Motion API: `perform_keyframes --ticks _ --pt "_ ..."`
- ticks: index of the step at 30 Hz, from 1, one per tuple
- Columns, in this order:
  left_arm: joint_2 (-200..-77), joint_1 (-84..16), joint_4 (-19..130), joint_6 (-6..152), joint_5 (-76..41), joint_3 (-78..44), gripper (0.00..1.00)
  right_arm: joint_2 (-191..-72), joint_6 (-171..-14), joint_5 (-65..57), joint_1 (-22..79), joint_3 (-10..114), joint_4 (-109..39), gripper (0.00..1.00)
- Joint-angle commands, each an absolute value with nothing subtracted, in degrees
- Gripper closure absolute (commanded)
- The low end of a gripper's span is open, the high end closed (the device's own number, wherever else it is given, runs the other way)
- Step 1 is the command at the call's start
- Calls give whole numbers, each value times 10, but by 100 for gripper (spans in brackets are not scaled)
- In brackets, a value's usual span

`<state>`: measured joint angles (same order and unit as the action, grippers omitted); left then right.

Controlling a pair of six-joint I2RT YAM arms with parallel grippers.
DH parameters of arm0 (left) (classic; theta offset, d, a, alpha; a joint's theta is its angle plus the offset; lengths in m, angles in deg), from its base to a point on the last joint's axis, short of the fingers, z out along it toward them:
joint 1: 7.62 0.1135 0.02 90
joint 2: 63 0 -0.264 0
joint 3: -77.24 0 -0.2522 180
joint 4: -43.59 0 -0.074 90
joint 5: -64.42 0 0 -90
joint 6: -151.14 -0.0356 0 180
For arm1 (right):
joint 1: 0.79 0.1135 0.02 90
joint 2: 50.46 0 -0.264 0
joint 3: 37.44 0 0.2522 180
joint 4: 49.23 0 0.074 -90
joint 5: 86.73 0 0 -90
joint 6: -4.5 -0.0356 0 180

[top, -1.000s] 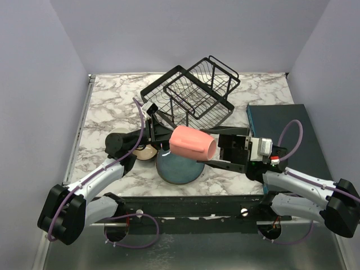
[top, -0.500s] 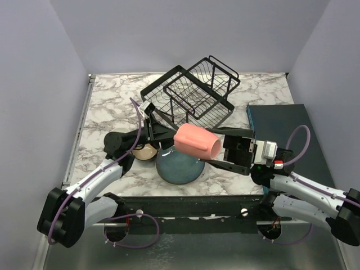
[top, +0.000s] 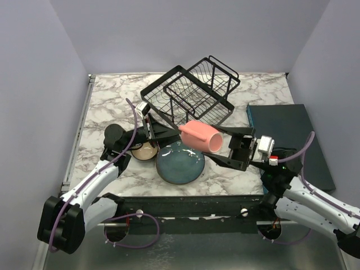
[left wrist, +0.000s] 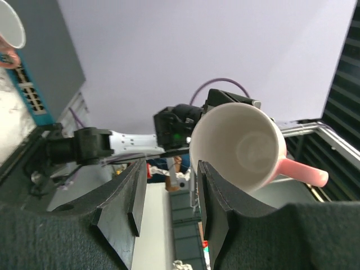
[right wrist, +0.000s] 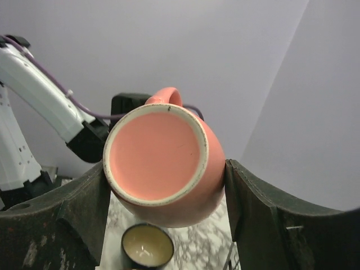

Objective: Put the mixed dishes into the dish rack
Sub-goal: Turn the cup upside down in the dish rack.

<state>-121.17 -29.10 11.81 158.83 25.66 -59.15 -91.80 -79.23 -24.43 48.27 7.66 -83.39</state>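
Observation:
A pink mug hangs on its side above the table, with my right gripper shut on its body. The right wrist view shows the mug's base squeezed between both fingers. My left gripper is open just left of the mug's mouth. The left wrist view looks into the mug's white inside, and the gap at my left gripper holds nothing. Behind the mug stands the black wire dish rack. Under it a dark teal-blue plate lies flat, beside a dark bowl with a tan inside.
A dark teal flat slab lies at the right of the marble table. Purple walls close in the back and both sides. The dark bowl shows below the held mug in the right wrist view.
My right gripper has carried the mug a little right and back toward the rack. The left gripper's jaws have widened slightly and its arm has shifted left.

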Motion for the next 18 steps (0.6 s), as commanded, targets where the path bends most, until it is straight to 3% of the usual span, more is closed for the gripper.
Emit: perform_keyframes --ticks 1,10,18 --pt "-1193 -284 277 1458 267 -555 53 -881 -753 -159 485 112 -701 95" --pt "-1190 -283 548 1258 207 -481 53 -851 -739 -61 485 131 -523 96" --pt "-1202 -283 659 1166 172 -433 53 -848 -745 3 485 130 -454 96"
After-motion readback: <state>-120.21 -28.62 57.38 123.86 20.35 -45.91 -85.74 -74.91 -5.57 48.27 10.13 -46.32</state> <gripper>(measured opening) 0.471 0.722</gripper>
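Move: The cup is already in my right hand, mouth facing left. From that hand, the middle of the dish rack lies about 37 cm ahead, 3 cm left and 33 cm below. Down on the table, the blue plate is roughly 12 cm ahead and 7 cm left, and the other cup some 18 cm ahead and 19 cm right. From my empty left hand, the rack is about 32 cm ahead, 2 cm right and 24 cm below. Keeping my grip around the cup's base end, I bring my right hand down some 9 cm and about 6 cm forward towards the dish rack, drifting slightly right. Meanwhile I swing its fingers clockwise and tip them down, some 30 degrees in all, so the mouth starts turning downward. My left hand, still part open and empty, sinks about 5 cm and edges forward, its fingertips tipping down. ##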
